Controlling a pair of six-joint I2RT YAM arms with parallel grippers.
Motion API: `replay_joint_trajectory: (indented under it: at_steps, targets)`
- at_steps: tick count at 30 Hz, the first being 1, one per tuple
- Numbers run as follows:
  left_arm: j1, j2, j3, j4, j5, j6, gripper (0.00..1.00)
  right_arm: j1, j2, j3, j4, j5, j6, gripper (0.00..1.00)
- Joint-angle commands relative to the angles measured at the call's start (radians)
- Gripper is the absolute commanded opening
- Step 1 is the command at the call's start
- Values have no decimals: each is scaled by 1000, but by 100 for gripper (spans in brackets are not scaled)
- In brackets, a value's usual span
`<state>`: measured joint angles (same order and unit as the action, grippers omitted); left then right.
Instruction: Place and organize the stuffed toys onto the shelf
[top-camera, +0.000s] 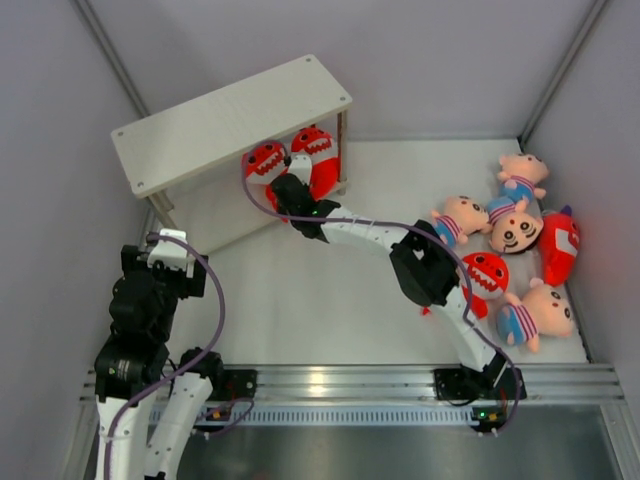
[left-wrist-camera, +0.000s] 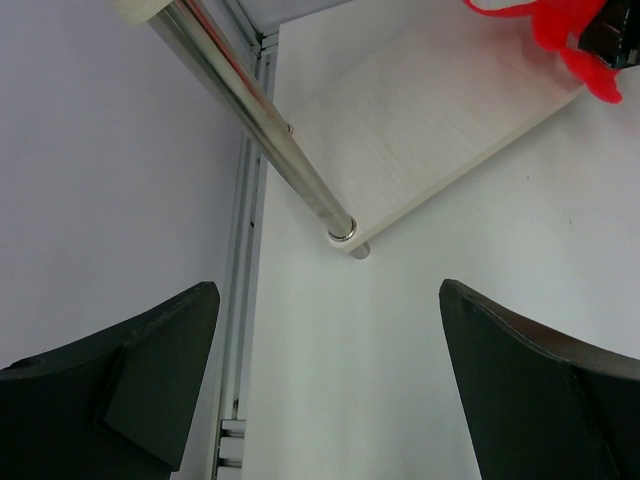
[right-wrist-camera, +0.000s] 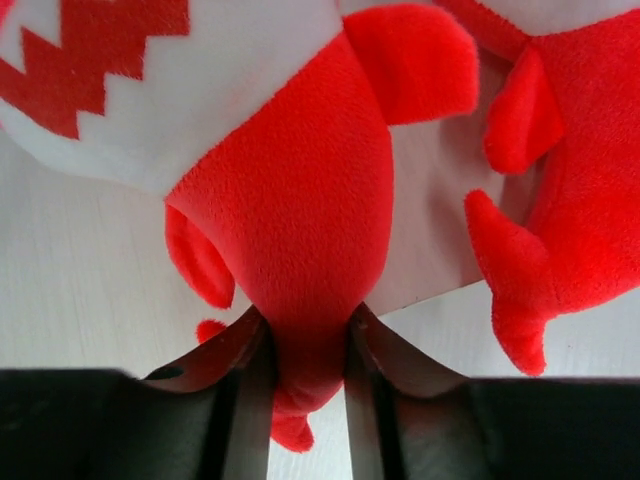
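The white two-tier shelf stands at the back left. Two red sharks sit side by side on its lower board: the left shark and the right shark. My right gripper reaches in under the top board and is opening around the left shark's tail, its jaws on both sides of it. The second shark lies just to the right of it. My left gripper stands open near the shelf's left front leg, holding nothing.
At the right of the table lies a cluster of stuffed toys: boy dolls and two red sharks. Grey walls close in on both sides. The right arm spans the table's middle.
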<state>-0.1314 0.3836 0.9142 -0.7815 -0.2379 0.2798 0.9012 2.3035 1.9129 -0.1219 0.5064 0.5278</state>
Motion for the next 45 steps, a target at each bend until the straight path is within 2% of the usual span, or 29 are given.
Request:
replay_joint_trajectory:
  at_steps: [1,11,12,14,15,20,23,24,25,27,28,29,30,31,32,33,35,36,39,41,45]
  targets:
    - [6,-11,0,36,-6,10,98,-19,-52,5,53,0,26,34]
    - [7,-12,18,34,-14,7,98,-7,-113,-31,51,-49,54,60]
    - [7,-14,25,34,-15,12,98,-5,-131,-37,48,-46,38,67]
    - [7,-18,28,34,-18,13,98,24,-223,-84,50,12,-4,99]
    - [7,-23,29,34,-17,19,98,37,-258,-106,59,88,-56,99]
    - [7,-29,31,34,-3,21,98,77,-505,-241,-42,153,-97,99]
    - [7,-35,40,34,14,10,98,67,-720,-340,-243,246,-43,100]
    - [7,-38,43,34,21,10,98,59,-768,-379,-302,245,57,99]
    - [7,-40,45,33,28,7,98,42,-817,-479,-431,229,133,99]
    - [7,-43,52,34,35,7,98,-42,-972,-618,-514,148,336,99]
    - [7,-45,52,34,48,4,98,-80,-1022,-756,-571,132,415,99]
    - [7,-46,54,34,55,2,98,-146,-1114,-820,-670,126,490,100]
    - [7,-49,55,34,64,-2,98,-172,-1153,-875,-732,130,632,99]
    - [7,-52,55,34,84,-4,98,-191,-1189,-956,-780,132,685,99]
    - [6,-52,55,34,95,-7,98,-194,-1257,-986,-859,141,731,99]
    - [6,-52,55,34,104,-11,98,-188,-1286,-1015,-893,142,838,99]
    - [6,-54,55,34,129,-14,98,-164,-1367,-1090,-955,136,950,100]
    - [6,-54,55,36,135,-16,98,-154,-1391,-1112,-993,127,1050,100]
    - [6,-57,51,36,152,-19,98,-98,-1428,-1170,-1012,124,1173,99]
    - [6,-60,52,34,149,-18,98,-71,-1370,-1174,-1041,148,1218,99]
    - [6,-71,71,34,129,-11,98,-76,-1253,-1198,-1116,243,1426,99]
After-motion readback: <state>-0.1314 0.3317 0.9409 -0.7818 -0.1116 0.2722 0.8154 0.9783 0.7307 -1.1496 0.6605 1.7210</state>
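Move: From the right gripper, which still has the tail of a red shark on the lower shelf board, the next red shark lies on the table about 23 cm back, 43 cm to the right and 9 cm lower. The shark in the fingers has its middle about 6 cm ahead and 2 cm left. The shelved shark is 10 cm ahead, 8 cm right. A near doll sits 8 cm back and 14 cm right of the next shark. From the left gripper, the next shark is about 3 cm ahead, 63 cm right and 26 cm lower. Open the right fingers wide to let go of the shark's tail, then draw back and up nearly 20 cm, clear of the shelf. Swing right and sink back down to the loose red shark, about 38 cm right of the start, turning clockwise and tipping the fingers down to bring them over its tail end. Ease the open left gripper 2 cm right and up. ##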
